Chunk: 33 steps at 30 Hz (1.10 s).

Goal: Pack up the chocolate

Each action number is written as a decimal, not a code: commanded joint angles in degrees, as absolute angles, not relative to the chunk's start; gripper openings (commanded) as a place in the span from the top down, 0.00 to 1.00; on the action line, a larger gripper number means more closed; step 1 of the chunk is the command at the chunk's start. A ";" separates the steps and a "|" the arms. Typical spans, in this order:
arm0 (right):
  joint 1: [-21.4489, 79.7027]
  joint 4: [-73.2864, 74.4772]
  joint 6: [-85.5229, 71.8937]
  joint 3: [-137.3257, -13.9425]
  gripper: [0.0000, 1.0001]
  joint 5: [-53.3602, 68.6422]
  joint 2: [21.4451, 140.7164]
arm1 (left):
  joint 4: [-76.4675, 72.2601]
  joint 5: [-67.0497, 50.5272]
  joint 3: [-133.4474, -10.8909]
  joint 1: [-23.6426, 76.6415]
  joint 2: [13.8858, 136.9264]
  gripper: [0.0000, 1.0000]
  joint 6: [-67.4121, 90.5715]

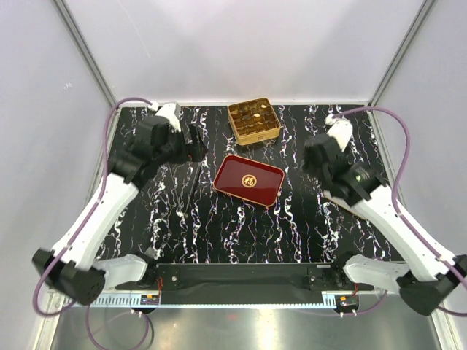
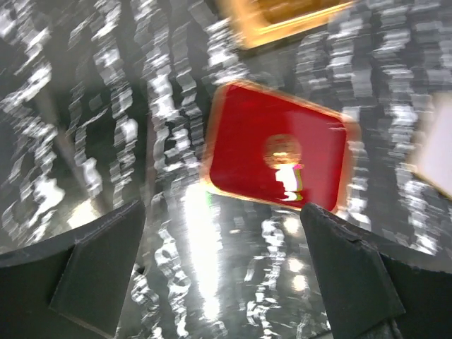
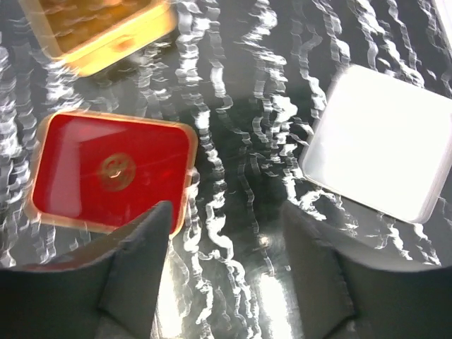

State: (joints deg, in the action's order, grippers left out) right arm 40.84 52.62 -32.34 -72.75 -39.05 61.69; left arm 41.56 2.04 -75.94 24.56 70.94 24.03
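The chocolate [image 1: 252,115] shows as small brown pieces in the cells of the square gold tin [image 1: 254,121] at the back middle of the table. In front of the tin lies the glossy red tray [image 1: 249,180], with nothing on it but a gold emblem. My left gripper [image 1: 195,149] hovers left of the tin and tray; in the left wrist view it [image 2: 222,219] is open and empty, with the tray [image 2: 279,152] ahead. My right gripper [image 1: 310,162] hovers right of the tray. In the right wrist view it [image 3: 227,212] is open and empty, with the tray [image 3: 113,173] to its left.
The table [image 1: 175,226] is glossy black marble with white veins. A thin dark line [image 1: 193,184] lies on it left of the tray. A bright white square patch [image 3: 381,141] shows on the surface in the right wrist view; object or reflection, I cannot tell. Grey walls enclose the table.
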 commanded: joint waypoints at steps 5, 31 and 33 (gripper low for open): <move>22.25 49.66 -29.44 -75.67 0.44 -28.14 69.78 | 30.86 -10.89 -62.32 25.49 58.20 0.01 22.94; 0.27 32.26 -33.48 -68.03 0.55 -13.09 101.94 | 28.65 -16.53 -52.82 25.49 52.65 0.01 21.54; 0.26 32.17 -33.57 -68.38 0.56 -13.10 103.09 | 29.09 -16.00 -52.91 25.49 53.08 0.01 21.27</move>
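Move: The pale lid is the right gripper's goal: its middle lies about 10 cm ahead, 24 cm to the right and 25 cm below. From that gripper the red tray is some 12 cm ahead and 12 cm to its left, and the gold box about 32 cm ahead and 10 cm left, both about as far below. From the left gripper the lid lies roughly 48 cm to the right and 5 cm ahead, 25 cm below. Bring the right gripper about 24 cm down to the lid's left edge, near its near corner, first swinging right and forward, then mostly sinking; tip the fingers some 35 degrees downward, turn clockwise and narrow them to about half open, straddling the rim. Meanwhile draw the wide-open left gripper back and a little down, turning slightly clockwise. ##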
